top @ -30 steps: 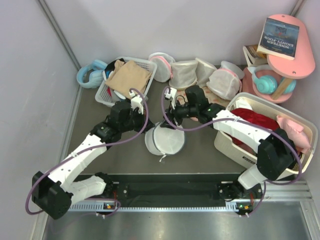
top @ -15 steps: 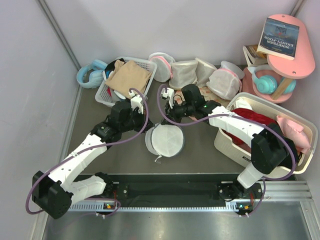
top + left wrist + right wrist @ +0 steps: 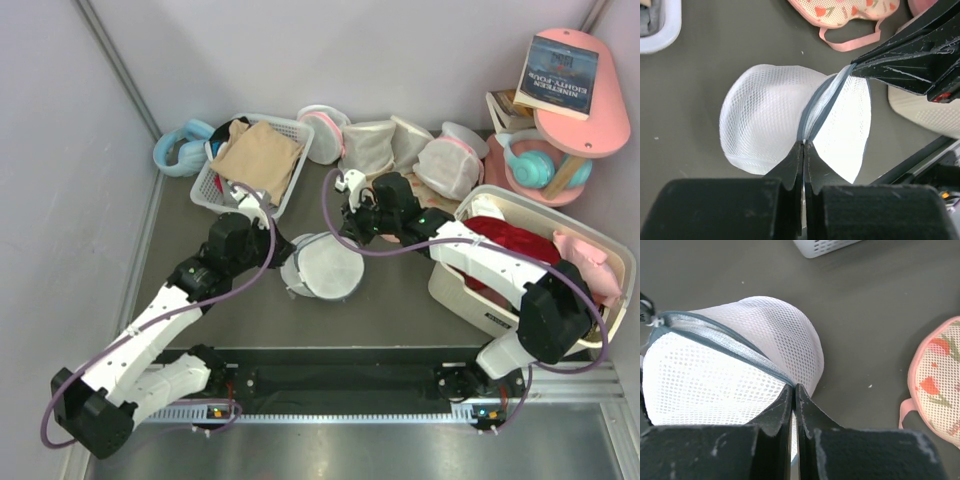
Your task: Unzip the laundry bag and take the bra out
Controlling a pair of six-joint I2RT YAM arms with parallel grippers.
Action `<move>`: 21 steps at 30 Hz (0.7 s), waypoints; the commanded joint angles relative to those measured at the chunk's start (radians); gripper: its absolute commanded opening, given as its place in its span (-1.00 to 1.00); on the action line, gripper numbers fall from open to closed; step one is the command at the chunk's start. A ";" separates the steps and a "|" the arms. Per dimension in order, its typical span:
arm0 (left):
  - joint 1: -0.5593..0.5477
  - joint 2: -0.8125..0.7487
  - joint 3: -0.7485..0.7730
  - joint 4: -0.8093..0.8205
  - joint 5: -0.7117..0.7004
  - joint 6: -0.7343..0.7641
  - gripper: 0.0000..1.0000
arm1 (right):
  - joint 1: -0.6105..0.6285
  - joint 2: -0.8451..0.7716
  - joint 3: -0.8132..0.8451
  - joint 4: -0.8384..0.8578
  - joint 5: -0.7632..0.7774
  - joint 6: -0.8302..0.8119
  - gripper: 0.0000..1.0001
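The laundry bag [image 3: 325,270] is a round white mesh dome with a grey zipper rim, lying on the dark table between my arms. My left gripper [image 3: 286,270] is shut on the zipper at the bag's left edge, as the left wrist view [image 3: 804,144] shows. My right gripper [image 3: 350,236] is shut on the zipper rim at the far right edge, as the right wrist view [image 3: 794,386] shows. The zipper band runs taut between the two grippers across the bag [image 3: 765,120] [image 3: 780,330]. The right gripper's fingers [image 3: 900,55] show at the upper right of the left wrist view. The bra is hidden.
A white slatted basket [image 3: 292,172] with tan cloth stands at the back left, beside blue headphones [image 3: 183,146]. Several pink-trimmed mesh bags [image 3: 400,150] lie behind the right arm. A white bin [image 3: 480,300] with a red garment stands at the right. A pink patterned mesh item [image 3: 937,385] lies close by.
My left arm has drawn back toward the near left with the zipper in its jaws. The bag has shifted left and stretched. My right gripper has moved slightly right, still holding the rim.
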 commanded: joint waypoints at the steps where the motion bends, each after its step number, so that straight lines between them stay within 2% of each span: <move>1: 0.003 -0.056 -0.050 -0.031 -0.062 -0.098 -1.00 | -0.012 -0.026 -0.002 -0.009 0.156 0.003 -1.00; 5: 0.003 -0.082 -0.082 -0.094 -0.148 -0.144 -1.00 | -0.013 -0.021 -0.004 -0.027 0.187 0.017 -1.00; 10: 0.003 -0.102 -0.124 -0.075 -0.144 -0.175 -1.00 | -0.013 -0.023 0.008 -0.040 0.178 0.018 -1.00; 14: 0.004 -0.068 -0.139 -0.063 -0.168 -0.184 -1.00 | -0.004 -0.001 0.102 -0.124 0.129 0.022 -1.00; 21: 0.016 0.032 -0.107 -0.019 -0.222 -0.235 -1.00 | 0.045 0.023 0.234 -0.210 0.176 0.057 -1.00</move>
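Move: The laundry bag hangs between my shut fingers, its middle about 7 cm to the right of my left hand, 2 cm nearer me and 6 below. From my right hand the bag's middle is some 5 cm left, 4 cm back and 5 below. The strawberry pouch lies about 13 cm ahead of my right hand and 14 to its right; the laundry basket is some 25 cm ahead of my left hand, 9 to its left. Still pinching the zip end, my left hand sinks about 5 cm towards the table and eases a couple of centimetres left, swinging its fingers some 10 degrees counter-clockwise and tipping them down. My right hand keeps its grip on the zip's near edge, gives very slightly right and down, then lifts that edge about 2 cm. ##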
